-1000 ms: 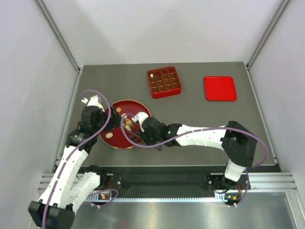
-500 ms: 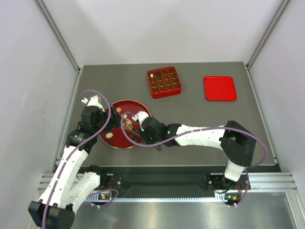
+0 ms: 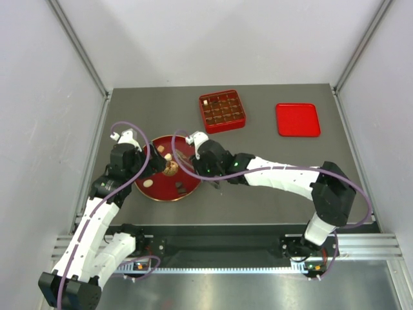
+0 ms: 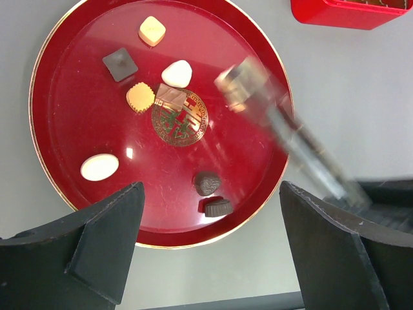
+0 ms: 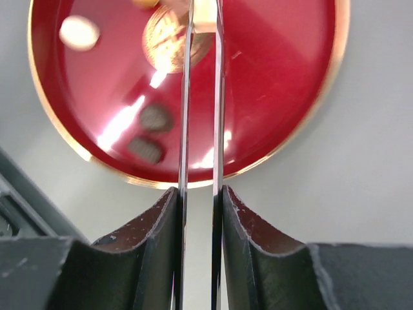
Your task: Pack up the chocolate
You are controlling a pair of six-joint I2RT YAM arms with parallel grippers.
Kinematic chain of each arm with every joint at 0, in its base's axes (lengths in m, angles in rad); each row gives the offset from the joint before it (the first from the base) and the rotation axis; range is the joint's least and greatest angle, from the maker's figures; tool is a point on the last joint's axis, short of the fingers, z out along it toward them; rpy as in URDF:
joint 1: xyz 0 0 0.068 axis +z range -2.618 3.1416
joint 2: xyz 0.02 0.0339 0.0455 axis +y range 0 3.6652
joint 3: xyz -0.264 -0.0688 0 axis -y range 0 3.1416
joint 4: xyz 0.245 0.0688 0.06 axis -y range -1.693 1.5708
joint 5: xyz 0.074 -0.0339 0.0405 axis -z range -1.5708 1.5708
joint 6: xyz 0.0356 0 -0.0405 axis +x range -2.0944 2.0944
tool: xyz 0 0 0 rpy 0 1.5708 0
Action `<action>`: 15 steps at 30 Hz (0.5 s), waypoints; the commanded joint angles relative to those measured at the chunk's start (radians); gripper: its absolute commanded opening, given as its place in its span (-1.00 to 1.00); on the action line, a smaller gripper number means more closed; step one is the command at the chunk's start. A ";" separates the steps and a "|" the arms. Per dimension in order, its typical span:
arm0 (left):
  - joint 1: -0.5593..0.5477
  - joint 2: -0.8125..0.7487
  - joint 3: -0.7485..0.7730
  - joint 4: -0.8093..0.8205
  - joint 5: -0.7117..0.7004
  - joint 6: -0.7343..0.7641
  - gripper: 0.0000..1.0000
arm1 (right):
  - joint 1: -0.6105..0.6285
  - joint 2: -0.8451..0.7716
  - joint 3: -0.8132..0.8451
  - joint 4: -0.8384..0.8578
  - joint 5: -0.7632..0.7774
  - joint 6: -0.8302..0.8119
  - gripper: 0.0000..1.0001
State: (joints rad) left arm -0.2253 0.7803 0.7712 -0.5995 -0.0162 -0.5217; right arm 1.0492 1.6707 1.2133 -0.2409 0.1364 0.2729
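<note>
The chocolate lies on a round red plate: a cream square, a dark square, white ovals, a tan fluted piece and two dark pieces near the rim. My right gripper is shut on metal tweezers, and a pale piece sits between their tips. In the left wrist view the tweezers show blurred above the plate's right side. My left gripper hangs open over the plate's left side, holding nothing.
A red compartment box with pieces in some cells stands behind the plate. A flat red lid lies to the box's right. Both arms crowd the plate area at the left.
My right gripper has closed a little on the tweezers and moved up and away from the plate's near side. The two dark pieces now show. The left arm has not moved.
</note>
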 commanded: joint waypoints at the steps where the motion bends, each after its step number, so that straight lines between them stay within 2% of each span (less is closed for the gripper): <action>1: -0.003 -0.018 -0.009 0.023 -0.002 0.002 0.81 | -0.093 -0.068 0.068 -0.003 0.012 -0.014 -0.49; 7: -0.005 -0.018 -0.010 0.024 0.004 0.002 0.81 | -0.303 -0.052 0.149 -0.018 -0.009 -0.072 -0.49; 15: -0.006 -0.018 -0.010 0.026 0.005 0.005 0.81 | -0.448 0.129 0.370 -0.035 -0.004 -0.141 -0.49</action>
State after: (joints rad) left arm -0.2256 0.7803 0.7712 -0.5995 -0.0154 -0.5217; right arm 0.6209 1.7435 1.4925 -0.2844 0.1371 0.1741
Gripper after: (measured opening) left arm 0.907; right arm 0.294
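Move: The right gripper holds the tweezers, a cream chocolate at their tip. The red box it is bound for has its middle about 21 cm ahead of this hand, 8 cm to its right and 11 cm lower. The round tray's middle is roughly 9 cm left and 1 cm ahead; the red lid is some 34 cm right and 18 cm ahead. From the left hand the box lies about 20 cm ahead and 22 cm right. Carry the tweezers and the cream chocolate clear of the tray with the right gripper, swinging quickly forward about 19 cm and to the right about 11 cm while rising some 8 cm, so the tip comes over the box's far left part. Turn the wrist roughly 20 degrees clockwise on the way, and keep the fingers closed on the tweezers. ##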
